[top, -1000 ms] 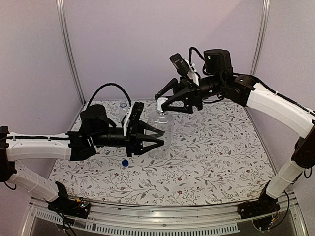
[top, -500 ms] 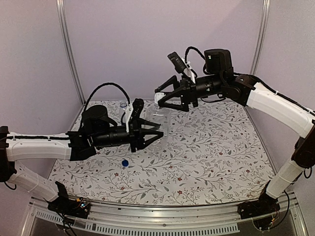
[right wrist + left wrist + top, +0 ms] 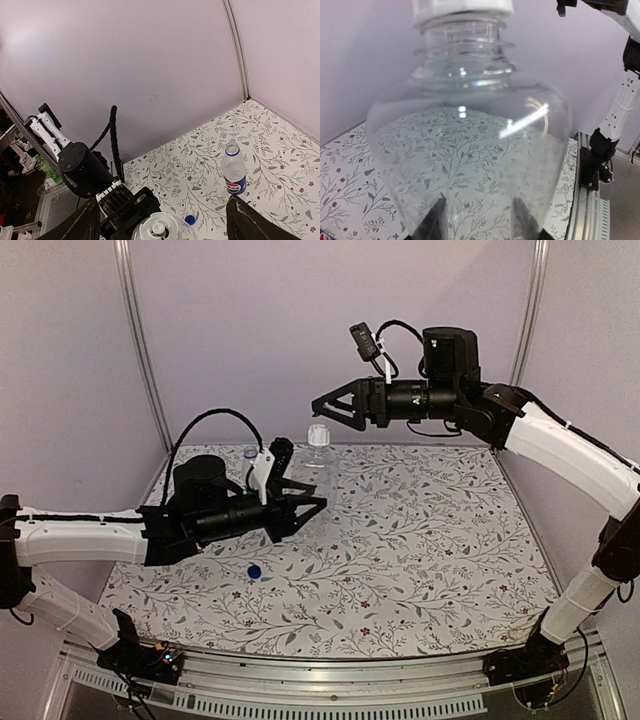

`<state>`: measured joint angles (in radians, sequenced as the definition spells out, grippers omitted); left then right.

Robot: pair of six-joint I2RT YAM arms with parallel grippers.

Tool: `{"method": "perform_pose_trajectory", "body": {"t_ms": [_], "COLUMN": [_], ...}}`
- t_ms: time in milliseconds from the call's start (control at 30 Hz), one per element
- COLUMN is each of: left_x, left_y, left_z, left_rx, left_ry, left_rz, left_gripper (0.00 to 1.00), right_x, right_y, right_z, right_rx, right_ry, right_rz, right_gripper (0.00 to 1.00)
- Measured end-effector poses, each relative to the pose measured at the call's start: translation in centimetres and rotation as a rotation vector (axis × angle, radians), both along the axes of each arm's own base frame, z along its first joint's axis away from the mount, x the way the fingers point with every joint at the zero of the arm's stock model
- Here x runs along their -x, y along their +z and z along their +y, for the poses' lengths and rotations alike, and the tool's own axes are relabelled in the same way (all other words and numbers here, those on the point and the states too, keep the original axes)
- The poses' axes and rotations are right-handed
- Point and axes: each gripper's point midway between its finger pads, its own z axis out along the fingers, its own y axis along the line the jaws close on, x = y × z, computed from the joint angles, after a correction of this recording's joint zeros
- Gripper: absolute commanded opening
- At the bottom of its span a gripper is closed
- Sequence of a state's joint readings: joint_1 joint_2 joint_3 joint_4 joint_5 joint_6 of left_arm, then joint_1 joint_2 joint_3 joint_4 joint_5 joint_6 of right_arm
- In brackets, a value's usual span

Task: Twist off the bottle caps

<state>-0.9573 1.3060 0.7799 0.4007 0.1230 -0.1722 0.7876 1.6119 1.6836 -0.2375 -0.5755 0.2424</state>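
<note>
My left gripper point(image 3: 306, 498) is shut on the plain clear bottle point(image 3: 316, 468), holding it upright above the table. In the left wrist view the bottle point(image 3: 470, 150) fills the frame, and the dark fingers point(image 3: 431, 225) show through it. The whitish cap point(image 3: 318, 433) point(image 3: 462, 7) sits on its neck. Just above and apart from that cap, my right gripper point(image 3: 327, 406) point(image 3: 162, 216) hangs open and empty, with the cap point(image 3: 160, 228) below it. The Pepsi-labelled bottle point(image 3: 234, 171) stands uncapped at the back left. The blue cap point(image 3: 254, 571) point(image 3: 189, 219) lies on the table.
A floral cloth point(image 3: 430, 540) covers the table. Lilac walls close in the back and both sides. The Pepsi bottle point(image 3: 250, 454) stands behind the left arm's cable loop point(image 3: 215, 420). A metal rail point(image 3: 330, 695) runs along the near edge.
My right gripper has opened, let go of the whitish cap, and risen up and back from it. The left gripper has shifted slightly with the bottle still in it.
</note>
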Motion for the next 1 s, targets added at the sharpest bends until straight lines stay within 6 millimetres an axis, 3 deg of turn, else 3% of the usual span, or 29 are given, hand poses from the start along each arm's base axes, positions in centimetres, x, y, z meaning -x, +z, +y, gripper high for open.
{"method": "perform_pose_trajectory", "body": {"t_ms": [333,800,1000], "left_x": [-1.5,-2.0,-2.2], "left_y": [-0.6,-0.6,-0.9], "left_z": [0.5,0.8,1.0], "left_rx": [-0.031,-0.034,-0.045], "left_ry": [0.085,0.119,0.139], "left_rz": [0.002,-0.001,0.003], "left_gripper": [0.16,0.17,0.16], "right_x": [-0.8,-1.5,-1.5], "right_y": [-1.6,-4.3,-5.1], "right_z": [1.3,2.6,2.7], "right_rx": [0.039,0.115,0.132], "right_ry": [-0.068,-0.12,-0.12], "right_rz": [0.053,0.08,0.094], "right_gripper": [0.77,0.54,0.38]}}
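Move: Just below and a little left of the open right gripper sits the white cap, about 4 cm down and 2 cm left, hardly nearer the base. The left hand holds its clear bottle; from that hand the cap is some 11 cm up, 3 cm ahead and 2 cm right. On the table, counted from the right hand, the Pepsi bottle stands about 18 cm ahead and 21 cm left, and the blue cap lies 4 cm back and 17 cm left, about 41 cm below. Sinking about 5 cm and sliding nearly 3 cm left, the right hand comes down over the white cap, its fingertips dipping about 10 degrees as the fingers close from wide open to roughly half, one on either side of the cap. The left hand keeps its hold on the clear bottle, easing it some 2 cm forward with a slight counter-clockwise turn. ##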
